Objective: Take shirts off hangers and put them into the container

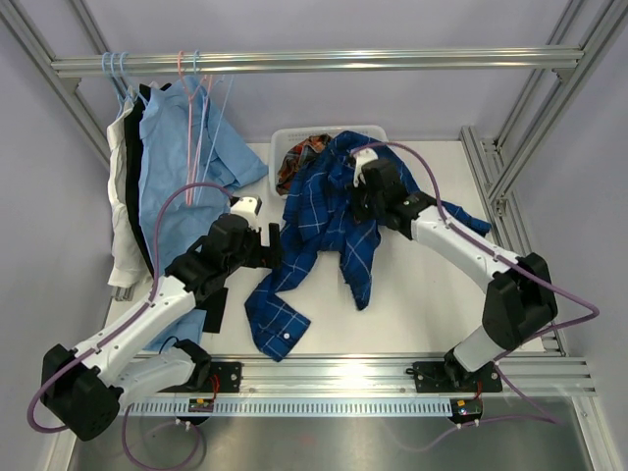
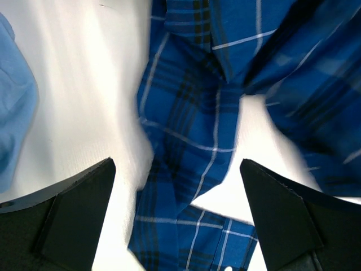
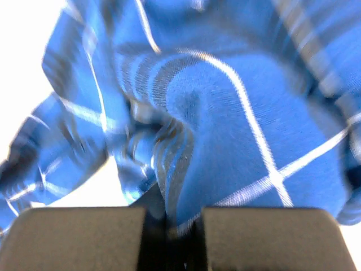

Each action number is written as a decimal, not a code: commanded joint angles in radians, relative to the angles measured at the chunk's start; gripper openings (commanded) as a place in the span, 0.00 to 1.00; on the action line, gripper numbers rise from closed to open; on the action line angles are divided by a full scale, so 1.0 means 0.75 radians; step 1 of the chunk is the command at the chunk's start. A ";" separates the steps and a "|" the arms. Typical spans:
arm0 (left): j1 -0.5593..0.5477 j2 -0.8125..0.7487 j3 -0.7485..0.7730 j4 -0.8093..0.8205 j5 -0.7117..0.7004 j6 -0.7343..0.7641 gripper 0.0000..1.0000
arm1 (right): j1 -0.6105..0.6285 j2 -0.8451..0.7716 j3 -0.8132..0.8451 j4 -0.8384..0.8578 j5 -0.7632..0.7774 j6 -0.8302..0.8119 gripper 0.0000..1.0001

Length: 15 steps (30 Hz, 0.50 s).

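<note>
A dark blue shirt (image 1: 324,211) with thin light checks lies crumpled on the white table, its upper part draped over the front of the white container (image 1: 287,137). A red-orange plaid shirt (image 1: 297,157) lies inside that basket. My right gripper (image 1: 365,194) sits on the blue shirt's upper part; in the right wrist view the right gripper (image 3: 172,212) is shut, pinching a fold of the blue cloth (image 3: 225,130). My left gripper (image 1: 272,241) hovers open over the shirt's left side. In the left wrist view the left gripper (image 2: 177,169) has the checked cloth (image 2: 189,130) below it, untouched.
Light blue (image 1: 186,162), black (image 1: 137,167) and white (image 1: 122,206) shirts hang on hangers (image 1: 116,67) from the rail at back left. Two bare hangers (image 1: 211,108), pink and pale blue, hang beside them. Frame posts (image 1: 491,162) border the table on the right.
</note>
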 commanded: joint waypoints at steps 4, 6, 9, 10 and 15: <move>-0.002 -0.058 -0.003 0.022 -0.050 0.022 0.99 | 0.008 0.125 0.372 0.083 0.160 -0.420 0.00; -0.002 -0.074 0.003 -0.002 -0.054 0.035 0.99 | 0.010 0.196 0.411 0.156 0.162 -0.481 0.00; -0.002 -0.117 0.001 -0.017 -0.066 0.061 0.99 | 0.010 0.335 0.574 0.165 0.176 -0.585 0.00; -0.002 -0.134 -0.001 -0.019 -0.072 0.065 0.99 | 0.010 0.372 0.605 0.163 0.193 -0.604 0.00; -0.002 -0.160 -0.030 0.001 -0.074 0.078 0.99 | 0.008 0.572 0.777 0.234 0.281 -0.649 0.00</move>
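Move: The container's middle lies about 10 cm ahead of the right hand, 7 cm to its left and 12 cm below; that hand already holds the bunched blue plaid shirt. The red plaid shirt in the container shows about 12 cm ahead, 14 cm left and 10 cm below, while the blue shirt's cuff rests on the table some 27 cm back and 19 cm left. From the left hand, the container is roughly 21 cm ahead, 17 cm right and 12 cm down. Forward in a quick arc goes the right hand, about 13 cm out and slightly left over the container, rising some 9 cm at first and then sinking about half of that. Its shut fingers keep their pinch on the blue plaid shirt, tipping upward some 20 degrees as the hand rolls left side down. The empty left hand lifts about 2 cm, fingers wide open. ##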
